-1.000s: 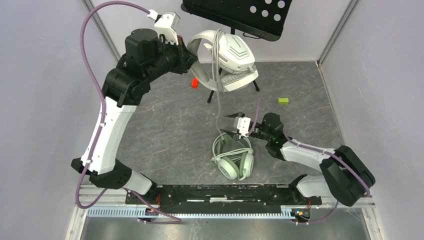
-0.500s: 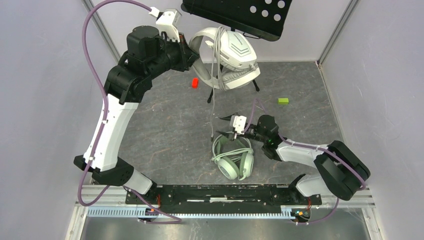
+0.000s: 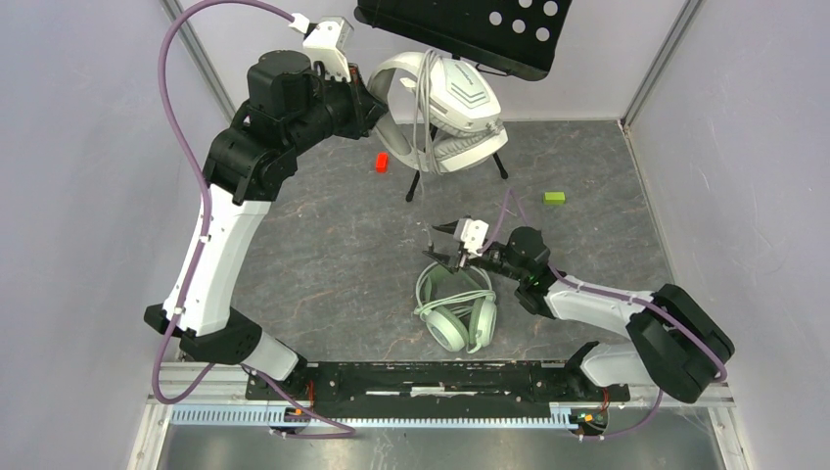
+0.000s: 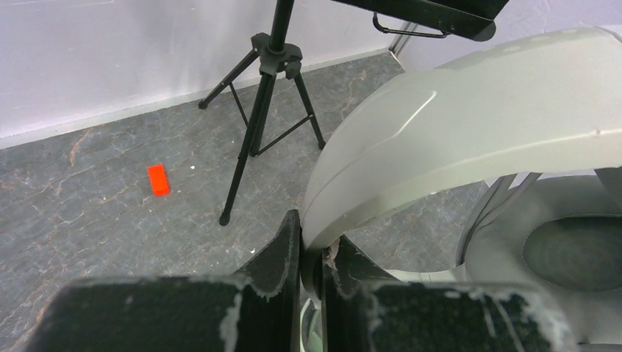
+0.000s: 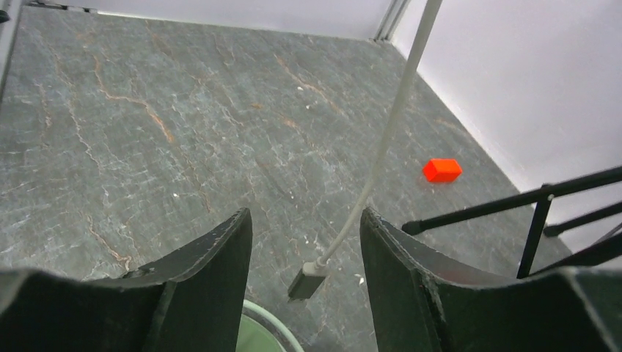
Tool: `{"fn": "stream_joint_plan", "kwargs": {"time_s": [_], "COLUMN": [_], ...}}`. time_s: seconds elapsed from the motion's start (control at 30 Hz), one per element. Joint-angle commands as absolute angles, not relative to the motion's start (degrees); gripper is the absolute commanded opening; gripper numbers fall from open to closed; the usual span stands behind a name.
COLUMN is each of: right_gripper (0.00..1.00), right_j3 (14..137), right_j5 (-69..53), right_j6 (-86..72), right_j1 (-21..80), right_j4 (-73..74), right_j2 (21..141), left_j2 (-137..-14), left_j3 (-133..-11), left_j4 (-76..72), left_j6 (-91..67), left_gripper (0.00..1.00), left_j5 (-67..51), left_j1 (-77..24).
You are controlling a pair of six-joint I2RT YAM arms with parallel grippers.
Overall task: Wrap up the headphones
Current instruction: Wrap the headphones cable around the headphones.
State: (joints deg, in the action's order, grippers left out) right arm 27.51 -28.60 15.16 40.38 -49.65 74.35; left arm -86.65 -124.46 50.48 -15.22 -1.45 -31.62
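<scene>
The white-grey headphones [image 3: 455, 108] with chevron earcups hang in the air at the back, their pale cable [image 3: 425, 117] looped over them. My left gripper [image 3: 375, 106] is shut on their headband [image 4: 455, 125], pinched between the fingers [image 4: 282, 253]. The cable [image 5: 389, 139] drops down, and its plug [image 5: 306, 280] dangles free between the spread fingers of my open right gripper [image 5: 304, 220], touching neither. That gripper [image 3: 445, 245] hovers just above the mint-green headphones [image 3: 455, 313], which lie flat on the table.
A black perforated stand top [image 3: 470, 29] on a tripod [image 4: 264, 110] stands at the back, close behind the lifted headset. A red block [image 3: 381, 163] and a green block [image 3: 554, 198] lie on the grey floor. Walls close in on both sides.
My right gripper has slid a little left, so the hanging cable's end now sits between its fingers. The left arm held the white-grey headset practically still.
</scene>
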Motion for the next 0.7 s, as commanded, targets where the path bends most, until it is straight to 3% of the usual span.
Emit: {"fn": "stream_joint_plan", "kwargs": {"time_s": [0.0, 0.2, 0.23, 0.33, 0.4, 0.67], "right_gripper": [0.61, 0.6, 0.54, 0.13, 0.0, 0.0], "right_j3": [28.1, 26.8, 26.6, 25.3, 23.2, 20.9], "right_j5": [-22.1, -18.4, -19.3, -20.5, -20.6, -19.7], "right_j6": [12.5, 13.1, 13.2, 13.0, 12.3, 8.1], "right_j1": [41.0, 41.0, 41.0, 41.1, 41.1, 33.6], "right_j4": [-53.6, -57.5, -58.2, -60.5, -63.9, -69.9], "right_j2": [77.6, 81.2, 81.7, 82.5, 82.3, 80.6], "left_j2": [-85.6, -85.2, -85.2, -85.3, -85.2, -83.6], "left_j3": [-127.1, -127.1, -127.1, -127.0, -127.0, -127.1], "left_j4": [43.6, 43.6, 43.6, 43.7, 43.7, 46.5], "left_j6": [-18.0, -18.2, -18.2, -18.3, -18.4, -20.6], "left_gripper": [0.02, 0.02, 0.02, 0.02, 0.02, 0.02], "left_j5": [-2.7, -3.5, -3.7, -4.0, -4.0, -14.9], "left_j1": [-31.6, -31.6, -31.6, -31.6, -31.6, -31.5]}}
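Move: The white headphones' loose cable hangs with its plug end almost between the right hand's open fingers, about 2 cm ahead, 1 cm left and 3 cm below. The white headphones are some 9 cm ahead of that hand, 2 cm left and 27 cm higher; the green headphones lie about 8 cm back, 5 cm right and 15 cm down. From the left hand, which holds the white headphones' band, the plug end is roughly 6 cm back, 9 cm right and 31 cm below. The right hand sinks about 4 cm while reaching some 2.5 cm forward to the hanging cable, turning clockwise by under 10 degrees, and its wide-open fingers shut fully, pinching the thin cable close above the plug. Keeping that pinch, it draws the cable end about 2 cm to the right, while the left hand keeps its hold on the white headphones' band and only at the very end shifts about 1 cm right and back. ##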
